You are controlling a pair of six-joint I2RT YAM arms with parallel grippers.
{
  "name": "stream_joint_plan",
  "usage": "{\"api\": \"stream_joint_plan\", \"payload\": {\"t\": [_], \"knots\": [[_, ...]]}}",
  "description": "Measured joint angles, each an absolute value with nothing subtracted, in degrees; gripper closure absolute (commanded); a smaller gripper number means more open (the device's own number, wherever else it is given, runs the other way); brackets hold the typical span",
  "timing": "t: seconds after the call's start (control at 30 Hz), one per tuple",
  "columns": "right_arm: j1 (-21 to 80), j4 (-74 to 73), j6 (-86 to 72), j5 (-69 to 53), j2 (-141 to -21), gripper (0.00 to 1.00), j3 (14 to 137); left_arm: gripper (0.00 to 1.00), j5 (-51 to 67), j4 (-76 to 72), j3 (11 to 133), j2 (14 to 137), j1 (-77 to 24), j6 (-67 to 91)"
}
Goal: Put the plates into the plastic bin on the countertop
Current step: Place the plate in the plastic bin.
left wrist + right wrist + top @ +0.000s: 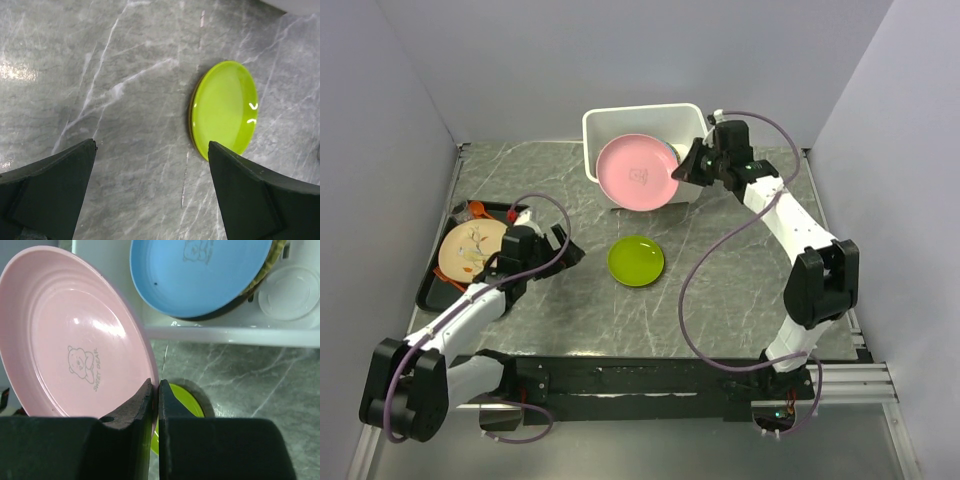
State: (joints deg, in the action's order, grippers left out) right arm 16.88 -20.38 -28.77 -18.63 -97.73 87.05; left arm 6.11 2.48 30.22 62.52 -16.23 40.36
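My right gripper (686,170) (155,390) is shut on the rim of the pink plate (636,172) (70,340), holding it tilted above the front of the white plastic bin (600,125) (225,334). Inside the bin leans a blue plate (200,275) on top of other plates. A lime green plate (636,260) (223,109) (187,401) lies flat on the countertop (740,290). My left gripper (563,250) (152,155) stands open over bare countertop, left of the lime green plate, with nothing between its fingers.
A black tray (432,285) at the left edge holds a peach flower-patterned plate (470,248) and some orange items. Grey walls enclose the countertop on the left, back and right.
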Motion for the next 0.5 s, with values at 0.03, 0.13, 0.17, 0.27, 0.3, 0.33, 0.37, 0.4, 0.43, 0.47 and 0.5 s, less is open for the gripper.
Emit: {"api": "stream_joint_plan", "payload": {"t": [0.03,0.13,0.17,0.27,0.3,0.33,0.37,0.4,0.43,0.47,0.5], "knots": [[16.88,-21.06,-28.62,-18.41,-98.54,1.0,88.4,0.01,6.13,2.44,30.22,63.0,-16.21,40.34],[16.88,-22.26,-28.18,-17.93,-100.66,1.0,92.51,0.01,6.15,2.44,30.22,64.71,-16.19,40.32],[16.91,-22.59,-28.01,-17.74,-101.58,1.0,94.11,0.01,6.15,2.46,30.22,65.04,-16.19,40.32],[16.91,-23.83,-27.55,-17.19,-104.36,1.0,98.87,0.01,6.2,2.44,30.22,65.58,-16.19,40.27],[16.88,-24.43,-27.38,-16.91,-105.36,1.0,100.73,0.01,6.2,2.39,30.22,65.73,-16.19,40.25],[16.91,-25.04,-27.14,-16.67,-106.63,1.0,102.83,0.01,6.2,2.37,30.22,65.91,-16.19,40.23],[16.88,-25.54,-27.09,-16.51,-107.5,1.0,104.25,0.01,6.2,2.37,30.22,66.08,-16.19,40.23],[16.88,-26.28,-26.98,-16.32,-108.51,1.0,105.93,0.01,6.22,2.37,30.22,66.3,-16.19,40.21],[16.88,-26.63,-26.89,-16.14,-109.47,1.0,107.44,0.0,6.26,2.37,30.22,66.52,-16.19,40.21],[16.88,-26.76,-26.89,-15.92,-110.48,1.0,108.9,0.01,6.33,2.37,30.22,66.65,-16.19,40.21],[16.88,-27.09,-26.85,-15.73,-111.39,1.0,110.1,0.01,6.44,2.2,30.22,66.76,-16.19,40.23]]}}
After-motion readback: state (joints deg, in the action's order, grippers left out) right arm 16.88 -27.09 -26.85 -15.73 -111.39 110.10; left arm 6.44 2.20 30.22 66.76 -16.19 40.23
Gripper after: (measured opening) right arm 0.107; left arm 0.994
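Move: Ahead of the right hand, which already grips the pink plate's right rim, the plastic bin's middle lies about 15 cm farther out, 6 cm left and 16 cm lower. In the bin, the blue plate is some 15 cm ahead, 7 cm left and 17 cm down. The green plate lies about 11 cm back, 8 cm left and 22 cm below. From the left hand, the bin's middle is roughly 27 cm ahead, 17 cm right and a little lower. Carrying the pink plate forward over the bin's near rim, the right hand travels about 6.5 cm outward while rising some 3 cm, the climb easing off towards the end. Its shut fingers keep their pinch on the plate's right rim, the wrist barely turning. The open, empty left hand sinks about 2 cm over bare countertop. ##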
